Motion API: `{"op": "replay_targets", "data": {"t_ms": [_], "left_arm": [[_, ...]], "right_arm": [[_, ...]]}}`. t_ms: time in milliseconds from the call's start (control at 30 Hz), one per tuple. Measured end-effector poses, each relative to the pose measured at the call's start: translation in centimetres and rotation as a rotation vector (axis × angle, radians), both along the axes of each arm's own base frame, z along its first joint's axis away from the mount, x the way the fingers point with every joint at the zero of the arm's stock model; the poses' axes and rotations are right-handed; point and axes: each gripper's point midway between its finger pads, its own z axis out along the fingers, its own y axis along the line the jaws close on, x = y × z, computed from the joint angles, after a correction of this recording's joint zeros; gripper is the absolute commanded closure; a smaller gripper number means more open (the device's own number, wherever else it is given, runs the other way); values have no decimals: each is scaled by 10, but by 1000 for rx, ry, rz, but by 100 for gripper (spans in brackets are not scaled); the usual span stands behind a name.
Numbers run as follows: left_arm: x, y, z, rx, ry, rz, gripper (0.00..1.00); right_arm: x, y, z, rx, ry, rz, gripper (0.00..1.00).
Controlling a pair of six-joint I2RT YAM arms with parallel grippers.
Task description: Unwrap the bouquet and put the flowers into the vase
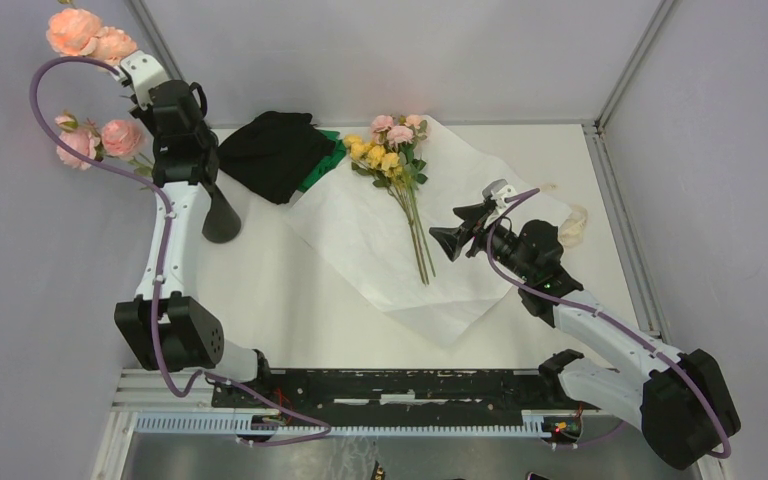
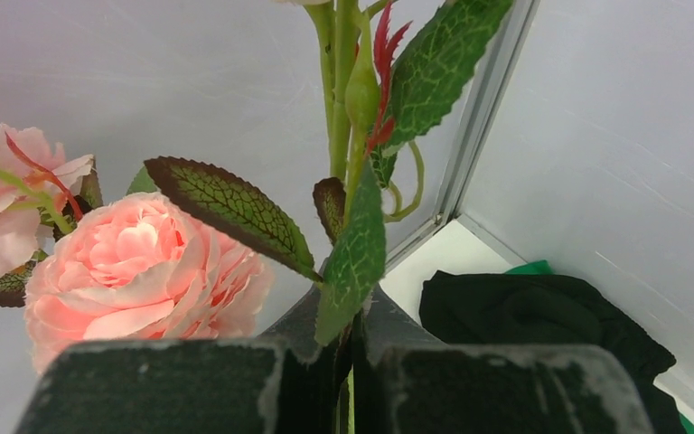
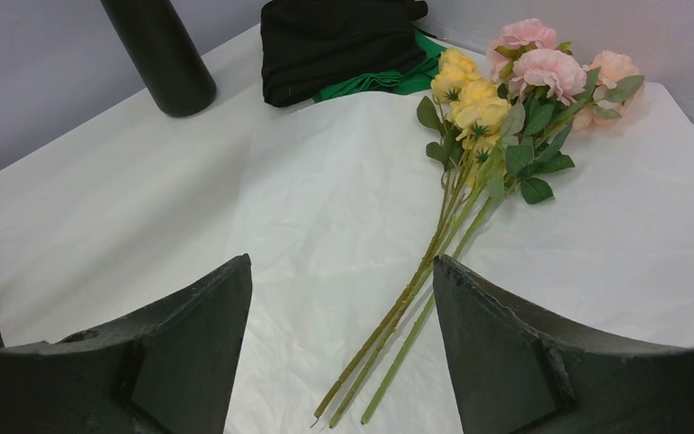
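Note:
The flowers [image 1: 392, 150], pink and yellow roses on green stems, lie on the opened white paper sheet [image 1: 360, 250] of the bouquet, heads toward the back. The right wrist view shows the flowers [image 3: 497, 90] with their stem ends between my fingertips. My right gripper [image 1: 457, 232] hovers open just right of the stems and holds nothing; in its own view the right gripper [image 3: 342, 267] is above the paper. The black vase [image 1: 222, 215] stands upright at the left. Up by the left wall, my left gripper [image 1: 135, 72] is shut on a separate pink rose stem [image 2: 339, 99].
A black-and-green cloth heap [image 1: 275, 155] lies behind the paper, next to the vase [image 3: 158, 54]. A cream lace ribbon [image 1: 572, 225] lies at the paper's right edge. Walls close in the table on the left, back and right.

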Motion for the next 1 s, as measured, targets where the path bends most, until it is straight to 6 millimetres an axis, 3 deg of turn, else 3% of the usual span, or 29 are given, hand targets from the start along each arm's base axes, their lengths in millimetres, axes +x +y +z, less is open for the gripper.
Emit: {"op": "replay_targets", "data": {"t_ms": [100, 167, 233, 300, 400, 533, 767, 1000], "left_arm": [[-1, 1, -1, -2, 3, 3, 90], [-2, 2, -2, -6, 4, 10, 74], [-4, 4, -4, -8, 12, 26, 50], [-7, 5, -7, -16, 17, 39, 36], [-9, 6, -9, -32, 11, 56, 24], [-12, 5, -11, -49, 12, 63, 19], [-17, 2, -12, -82, -10, 56, 20], [-40, -16, -11, -174, -86, -27, 19]], "right_arm": [[0, 0, 0, 0, 0, 0, 21], [0, 0, 0, 0, 0, 0, 21], [0, 0, 0, 0, 0, 0, 21], [0, 0, 0, 0, 0, 0, 21], [0, 0, 0, 0, 0, 0, 21], [0, 0, 0, 0, 1, 0, 21], [-1, 0, -4, -4, 8, 0, 21], [-1, -1, -5, -5, 10, 0, 21]]}}
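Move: The left gripper is shut on the stem of the peach flower, above the vase. The vase stands almost straight below it, roughly 2 cm to its right, with its middle about 28 cm down. A pink bloom already in the vase sits some 4 cm to this gripper's left, 2 cm nearer the base and a few centimetres lower. The black cloth lies about 24 cm ahead and 14 cm right, on the table. From the right gripper the vase is about 14 cm ahead and 50 cm left, 12 cm lower. Open the left gripper wide to let go of the peach flower's stem over the vase, easing back and down by only about a centimetre meanwhile. Then draw the open fingers back off the stem, slanting right towards the end, about 4 cm back in all, rolling the wrist some 10 degrees so its left side dips. ##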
